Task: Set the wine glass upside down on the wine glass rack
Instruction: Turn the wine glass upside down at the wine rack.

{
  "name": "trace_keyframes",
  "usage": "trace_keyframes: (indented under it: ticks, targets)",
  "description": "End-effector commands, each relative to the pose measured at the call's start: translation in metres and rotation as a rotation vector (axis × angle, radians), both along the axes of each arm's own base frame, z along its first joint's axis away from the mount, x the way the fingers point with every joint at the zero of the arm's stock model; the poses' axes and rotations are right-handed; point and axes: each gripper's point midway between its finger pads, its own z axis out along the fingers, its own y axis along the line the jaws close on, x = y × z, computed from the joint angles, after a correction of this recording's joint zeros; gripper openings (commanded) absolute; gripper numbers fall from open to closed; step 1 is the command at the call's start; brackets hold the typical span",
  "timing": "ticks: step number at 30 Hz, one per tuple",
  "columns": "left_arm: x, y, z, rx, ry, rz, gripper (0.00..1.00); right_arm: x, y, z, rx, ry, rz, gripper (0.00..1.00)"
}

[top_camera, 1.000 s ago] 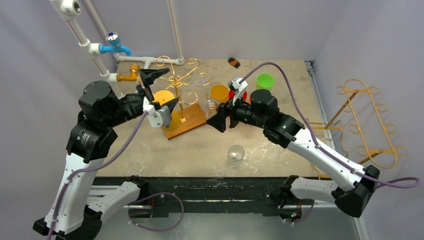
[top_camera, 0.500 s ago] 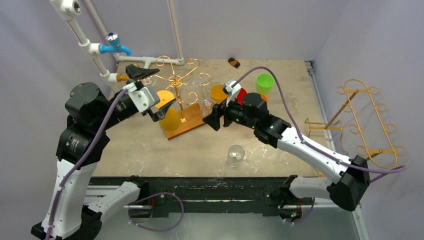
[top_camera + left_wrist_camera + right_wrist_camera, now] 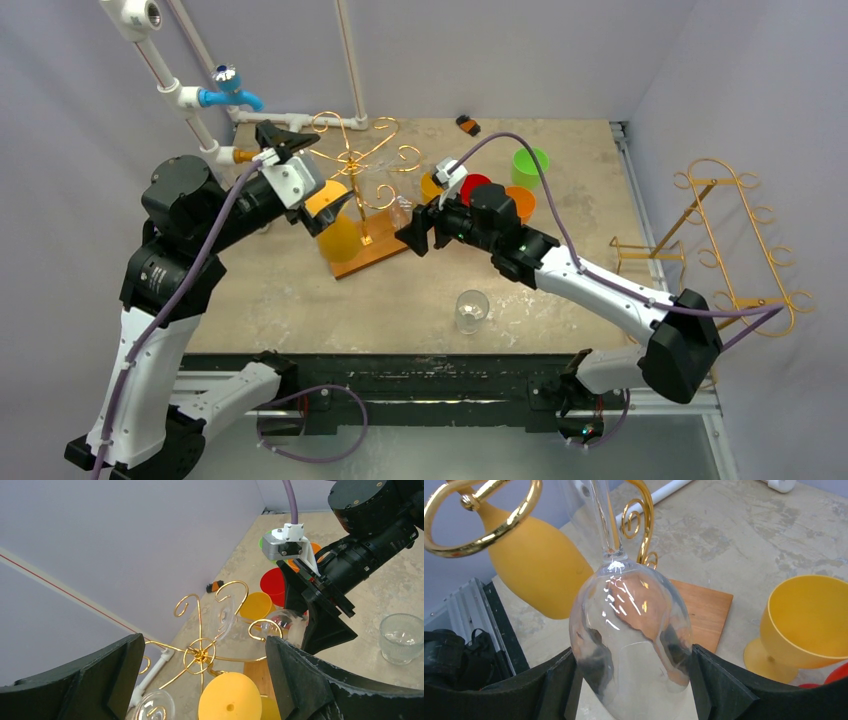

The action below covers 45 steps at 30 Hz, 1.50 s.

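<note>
A clear wine glass [image 3: 631, 630] lies tilted, its bowl pinched between my right gripper's [image 3: 631, 685] black fingers [image 3: 719, 680]. Its stem [image 3: 603, 520] runs up beside a curled arm of the gold wire wine glass rack [image 3: 644, 515]. From above, the right gripper [image 3: 415, 230] sits just right of the rack [image 3: 355, 160]. My left gripper [image 3: 305, 178] hangs open over the rack's left side. In its wrist view the left gripper [image 3: 202, 650] frames the rack's hub [image 3: 200, 655], the glass's foot [image 3: 222, 620] and a hanging yellow glass [image 3: 230, 697].
The rack stands on a wooden base [image 3: 375, 248]. Behind the right arm are a yellow goblet [image 3: 432, 183], red cup [image 3: 475, 186], orange cup [image 3: 520, 200] and green cup [image 3: 528, 165]. A clear tumbler [image 3: 471, 310] stands near the front. A second gold rack [image 3: 735, 240] sits off the table's right edge.
My right gripper has carried the wine glass leftward, up to the rack. The left gripper has drawn back and up a little, staying open.
</note>
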Motion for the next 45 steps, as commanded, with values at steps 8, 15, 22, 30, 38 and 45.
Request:
trace_keyframes:
  ticks: [8,15,22,30,38,45]
  targets:
    - [0.022,0.017,0.003,-0.047,0.009,0.156,1.0,-0.003,0.029,0.043,0.175,-0.126,0.073,0.17]
    - [0.033,0.026,0.0,-0.05,0.009,0.23,1.0,-0.009,0.037,0.044,0.22,-0.133,0.096,0.14]
    - [0.043,0.037,-0.002,-0.051,0.008,0.306,1.0,-0.02,0.039,0.05,0.262,-0.163,0.119,0.11]
    - [0.052,0.045,-0.006,-0.05,0.024,0.37,1.0,-0.031,0.043,0.054,0.275,-0.187,0.151,0.09]
    - [0.056,0.048,-0.009,-0.039,0.028,0.394,1.0,-0.04,0.041,0.058,0.301,-0.209,0.167,0.08]
    - [0.057,0.047,-0.013,-0.03,0.039,0.395,1.0,-0.045,0.041,0.059,0.324,-0.237,0.186,0.06]
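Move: The right hand already holds the clear wine glass upside down by its bowl. The rack's free near-right curl is about 5 cm to its left, 3 cm ahead and 7 cm higher. The rack's centre ring is some 10 cm left and 7 cm ahead, and the hanging yellow glass 14 cm left and 2 cm back. A yellow goblet stands 10 cm ahead, 6 cm right. From the open left hand, the curl is about 8 cm right, 1 cm ahead and 14 cm below. Keeping its pinch on the inverted bowl, the right hand brings the stem into the near-right curl, bowl below and foot above. It goes some 4 cm left, then mainly back 3–4 cm, ending about 1 cm higher, its wrist turning roughly 15 degrees with the left side rising. The open left hand moves about 7 cm forward and left, away from the curl, swinging 20 degrees counter-clockwise. ##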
